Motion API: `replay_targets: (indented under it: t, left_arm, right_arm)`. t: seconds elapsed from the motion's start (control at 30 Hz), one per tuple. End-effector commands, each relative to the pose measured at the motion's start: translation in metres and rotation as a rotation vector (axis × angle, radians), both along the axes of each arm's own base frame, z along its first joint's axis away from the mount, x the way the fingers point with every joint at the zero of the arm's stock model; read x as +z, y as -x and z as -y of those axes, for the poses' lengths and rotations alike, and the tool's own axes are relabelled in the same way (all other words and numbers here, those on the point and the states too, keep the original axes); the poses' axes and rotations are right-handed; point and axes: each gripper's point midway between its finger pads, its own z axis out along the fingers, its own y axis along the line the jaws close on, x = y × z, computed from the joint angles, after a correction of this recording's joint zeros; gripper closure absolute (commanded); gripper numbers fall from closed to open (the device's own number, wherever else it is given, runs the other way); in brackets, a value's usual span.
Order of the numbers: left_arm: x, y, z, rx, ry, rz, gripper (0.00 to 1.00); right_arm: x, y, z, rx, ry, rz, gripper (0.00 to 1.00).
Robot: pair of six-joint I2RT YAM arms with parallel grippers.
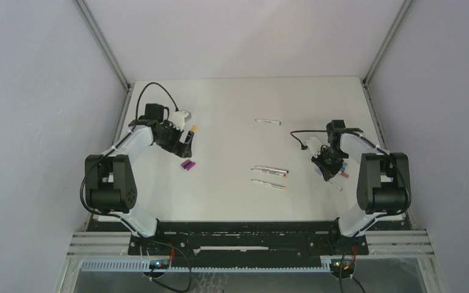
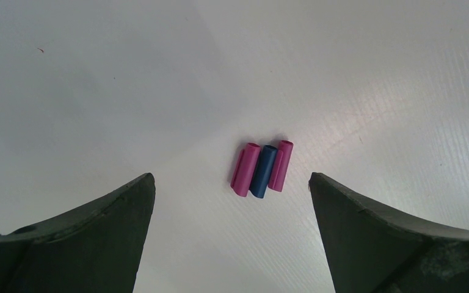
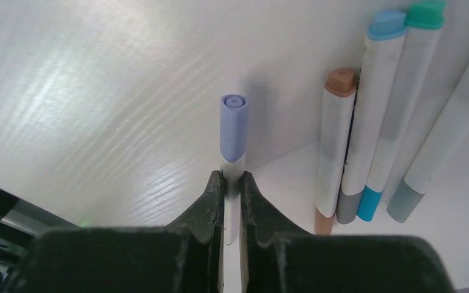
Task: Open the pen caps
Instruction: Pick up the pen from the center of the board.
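Three loose pen caps (image 2: 261,169), two magenta with a blue one between, lie side by side on the table; in the top view they lie at the left (image 1: 188,165). My left gripper (image 2: 231,178) is open and empty, hovering just short of them (image 1: 186,145). A small orange-yellow cap (image 1: 194,128) shows beside it. My right gripper (image 3: 232,178) is shut on a white pen, whose lavender cap (image 3: 234,127) sticks out beyond the fingertips. In the top view the right gripper (image 1: 330,162) is at the right of the table.
Several capped pens (image 3: 366,122) lie together just right of the held pen, with brown, blue and teal ends. Four more pens lie mid-table, one at the back (image 1: 267,121) and three roughly parallel (image 1: 270,170) (image 1: 269,184) nearer the front.
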Motion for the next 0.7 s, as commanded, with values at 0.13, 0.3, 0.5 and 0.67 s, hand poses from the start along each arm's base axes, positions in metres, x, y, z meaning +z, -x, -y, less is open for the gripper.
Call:
replay_targets:
  t: [0.13,0.3,0.5,0.67]
  left_arm:
    - [0.04,0.006,0.012,-0.045,0.081,0.142,0.0]
    - [0.062,0.015,0.021,-0.093,0.12,0.225,0.0]
    - [0.093,0.022,0.029,-0.13,0.158,0.325,0.0]
    - [0.113,0.027,0.033,-0.151,0.184,0.389,0.0]
  right_arm:
    - [0.059,-0.023,-0.048,0.054,-0.213,0.208,1.0]
    - [0.092,-0.036,-0.073,0.108,-0.27,0.326,1.0]
    - [0.13,-0.042,-0.119,0.229,-0.317,0.467,1.0]
    - [0.161,-0.052,-0.154,0.309,-0.349,0.555,1.0]
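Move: Up in the right fingers already is the lilac-capped pen; the open left gripper it is carried towards is about 54 cm to the left, 10 cm farther out and 5 cm higher. The uncapped pen pair lies some 23 cm left and 3 cm ahead of the right hand, the single uncapped pen 23 cm left and 2 cm back, the capped pens 5 cm ahead and 2 cm right. From the left hand the held pen is roughly 54 cm right, 10 cm back. Lifting the lilac-capped pen clear of the table, the right hand sweeps about 13 cm left towards the middle and the left gripper, rising nearly as much, fingers still shut on the barrel and swinging some 30 degrees to point more forward and left. The empty left hand, staying wide open, rises about 10 cm above the loose caps, drifting slightly back and right and tipping up some 20 degrees. ##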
